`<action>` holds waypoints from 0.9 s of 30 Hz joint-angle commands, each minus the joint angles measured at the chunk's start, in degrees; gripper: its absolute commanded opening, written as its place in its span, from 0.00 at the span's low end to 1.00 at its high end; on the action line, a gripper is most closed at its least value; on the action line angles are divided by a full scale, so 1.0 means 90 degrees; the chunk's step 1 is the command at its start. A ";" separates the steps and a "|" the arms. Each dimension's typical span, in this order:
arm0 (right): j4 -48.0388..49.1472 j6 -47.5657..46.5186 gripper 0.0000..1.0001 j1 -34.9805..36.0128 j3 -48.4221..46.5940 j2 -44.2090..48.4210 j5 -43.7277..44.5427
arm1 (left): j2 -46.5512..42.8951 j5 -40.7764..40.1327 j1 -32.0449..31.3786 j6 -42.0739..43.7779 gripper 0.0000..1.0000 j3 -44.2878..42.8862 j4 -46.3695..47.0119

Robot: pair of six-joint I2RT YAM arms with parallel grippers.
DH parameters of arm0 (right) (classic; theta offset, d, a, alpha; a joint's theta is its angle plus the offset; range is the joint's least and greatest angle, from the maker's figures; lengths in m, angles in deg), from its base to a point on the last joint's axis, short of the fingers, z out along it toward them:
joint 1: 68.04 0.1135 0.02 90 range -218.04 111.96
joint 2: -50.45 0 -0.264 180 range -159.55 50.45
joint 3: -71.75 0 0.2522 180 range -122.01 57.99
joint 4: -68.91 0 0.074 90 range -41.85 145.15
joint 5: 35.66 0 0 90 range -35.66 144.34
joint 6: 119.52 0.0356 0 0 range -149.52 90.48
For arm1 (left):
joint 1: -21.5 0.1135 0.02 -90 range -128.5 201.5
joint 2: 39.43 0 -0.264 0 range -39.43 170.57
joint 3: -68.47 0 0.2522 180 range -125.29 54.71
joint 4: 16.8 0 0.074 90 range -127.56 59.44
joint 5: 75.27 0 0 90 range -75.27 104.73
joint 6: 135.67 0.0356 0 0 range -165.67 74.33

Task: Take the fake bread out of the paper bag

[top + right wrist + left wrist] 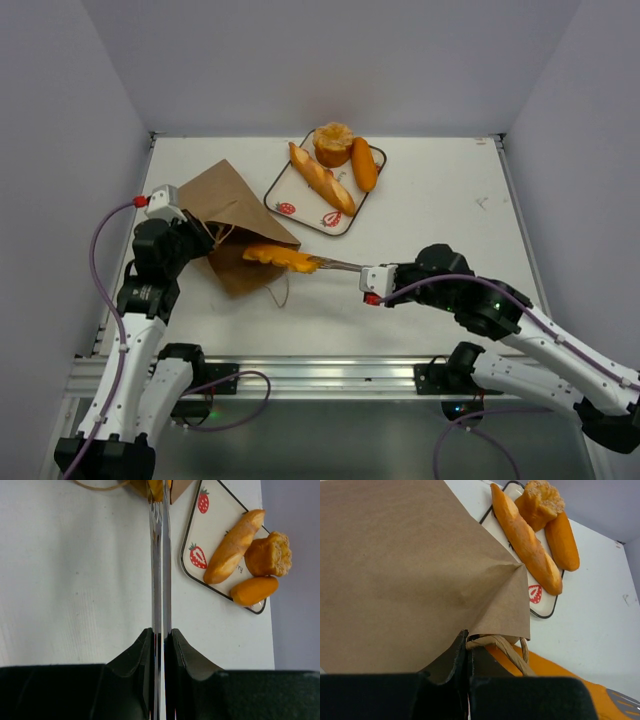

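Note:
The brown paper bag (225,200) (410,570) lies on its side at the table's left, mouth facing right. My left gripper (190,240) (468,647) is shut on the bag's mouth edge, beside a cord handle (507,650). My right gripper (365,272) (161,635) is shut on metal tongs (338,264) (160,570). The tong tips pinch an orange bread piece (280,257) (545,667) at the bag's mouth, half out. On the tray lie a baguette (322,178) (527,542) (232,545), a round bun (333,143) (540,502) (267,555) and an oval roll (364,163) (562,540) (254,590).
The white strawberry-print tray (300,195) (542,614) (200,530) sits at the back centre, just right of the bag. Another cord handle (280,295) trails on the table in front of the bag. Grey walls close in the table on the left, back and right.

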 commanded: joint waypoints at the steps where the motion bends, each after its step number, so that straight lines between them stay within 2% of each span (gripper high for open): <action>1: 0.0153 0.0246 0.00 -0.0223 -0.0091 0.0239 -0.0092 | 0.0183 -0.0716 0.0007 0.0313 0.00 -0.0241 0.0354; 8: 0.0173 0.0431 0.00 -0.0682 -0.0237 0.0405 0.0093 | 0.0720 -0.0707 0.0007 0.0333 0.00 -0.0348 0.0647; 17: 0.0192 0.0500 0.00 -0.0878 -0.0491 0.0366 0.0493 | 0.1735 -0.0502 0.0017 0.0430 0.00 -0.0388 0.0998; 23: 0.0709 0.0548 0.00 -0.1024 -0.0501 0.0201 0.1283 | 0.1805 -0.0288 0.0026 0.0528 0.00 -0.0358 0.1067; 27: 0.0983 0.0773 0.00 -0.1287 -0.0540 -0.0209 0.1392 | 0.1483 -0.0043 0.0026 0.0616 0.00 -0.0280 0.1116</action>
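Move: The baking tray's middle lies some 38 cm ahead of my right hand, 10 cm to its left and 20 cm below. The wavy fake bread in my tongs hangs about 11 cm ahead, 20 cm left and 13 cm lower; the bag's middle is about 17 cm ahead and 31 cm left; the baguette fills the tray's middle. From my left hand the tray is roughly 29 cm ahead and 24 cm right, and the held bag about 7 cm ahead, 3 cm right and 13 cm below. Keeping my right grip on the tongs, I swing the bread away from the bag's mouth towards the tray: the hand goes about 5 cm forward and 5 cm right, rises some 3 cm and turns about 20 degrees clockwise. My left hand keeps pinching the bag's handle and carries it some 5 cm forward and about 3 cm down. ##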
